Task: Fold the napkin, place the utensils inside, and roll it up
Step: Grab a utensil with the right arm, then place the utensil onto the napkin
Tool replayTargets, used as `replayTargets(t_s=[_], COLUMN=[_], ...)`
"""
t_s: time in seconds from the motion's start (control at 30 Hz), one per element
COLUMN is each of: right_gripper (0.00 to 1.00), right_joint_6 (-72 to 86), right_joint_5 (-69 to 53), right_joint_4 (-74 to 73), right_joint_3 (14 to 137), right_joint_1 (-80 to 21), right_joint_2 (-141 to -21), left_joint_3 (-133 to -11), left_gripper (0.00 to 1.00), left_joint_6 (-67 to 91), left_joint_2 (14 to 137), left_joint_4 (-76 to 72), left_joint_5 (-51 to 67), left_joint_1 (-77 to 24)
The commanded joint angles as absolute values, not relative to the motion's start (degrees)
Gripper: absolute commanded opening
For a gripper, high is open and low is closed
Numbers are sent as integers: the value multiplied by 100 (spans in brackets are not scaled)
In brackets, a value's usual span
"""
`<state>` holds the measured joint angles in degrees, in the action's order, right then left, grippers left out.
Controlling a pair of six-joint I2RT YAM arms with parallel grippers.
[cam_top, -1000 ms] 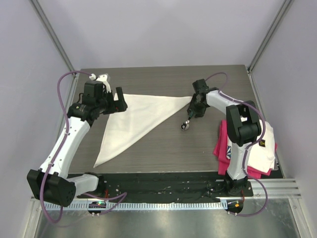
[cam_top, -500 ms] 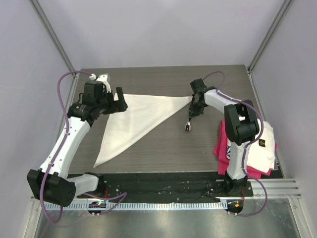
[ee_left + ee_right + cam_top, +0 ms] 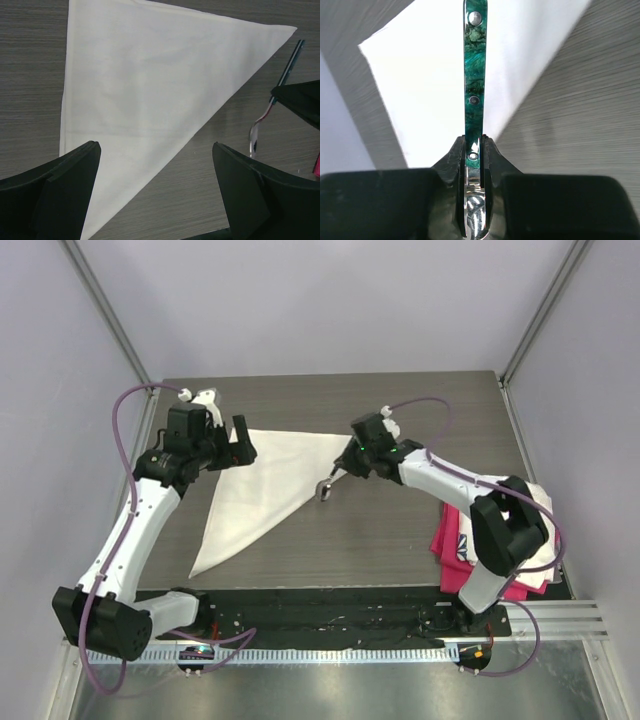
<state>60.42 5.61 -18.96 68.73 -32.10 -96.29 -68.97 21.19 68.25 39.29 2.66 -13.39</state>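
Observation:
The napkin (image 3: 270,475) lies flat on the dark table, folded into a cream-white triangle; it also shows in the left wrist view (image 3: 140,80) and under the spoon (image 3: 420,75). My right gripper (image 3: 343,470) is shut on the spoon (image 3: 327,488), with its jaws clamped where the teal-green handle (image 3: 475,75) meets the silver neck (image 3: 474,142). The spoon hangs over the napkin's long right edge, bowl toward the near side (image 3: 254,137). My left gripper (image 3: 240,445) stands open and empty (image 3: 155,145) above the napkin's left corner.
A pink cloth (image 3: 445,530) with a folded white logo cloth (image 3: 535,530) on top sits at the table's right edge beside the right arm's base. Grey walls enclose the table on three sides.
The right gripper closed on the spoon in front of the napkin's right tip, then carried it left to the napkin's long edge. The left arm has not moved.

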Motion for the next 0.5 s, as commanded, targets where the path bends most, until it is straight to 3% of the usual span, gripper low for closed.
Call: replayTargets(t_s=[0.0, 0.27, 0.47], right_gripper=[1, 1, 1], right_joint_6=[7521, 8375, 8938], right_joint_5=[1352, 1749, 2153], right_joint_4=[-941, -905, -1055], right_joint_3=[7277, 8436, 8490], right_joint_1=[-3971, -4798, -5106], right_joint_2=[-10071, -11302, -11601], left_joint_3=[-7005, -6996, -6979], left_gripper=[100, 100, 100], left_joint_6=[2180, 2118, 2118], left_joint_2=[6548, 6355, 6232], left_joint_4=[3753, 3727, 3691], left_joint_5=[88, -141, -158], left_joint_1=[-1354, -1345, -1345])
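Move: The napkin's middle lies some 24 cm to the left of the right hand, roughly level with it fore and aft and about 10 cm below; that hand already holds the spoon by the inner end of its teal handle. The napkin's right corner is about 12 cm to the hand's right and 15 cm farther out, its far left corner some 36 cm left and 17 cm out. From the left hand, the napkin's middle is about 4 cm ahead, 4 cm right and 21 cm below. The spoon, still pinched in the right fingers, is carried swiftly about 16 cm left, in over the napkin towards its middle. The hand travels nearly level at first, then sinks some 4 cm while slowing, its left side rolling up about 10 degrees. The open, empty left hand eases up about 2 cm and slightly left. ##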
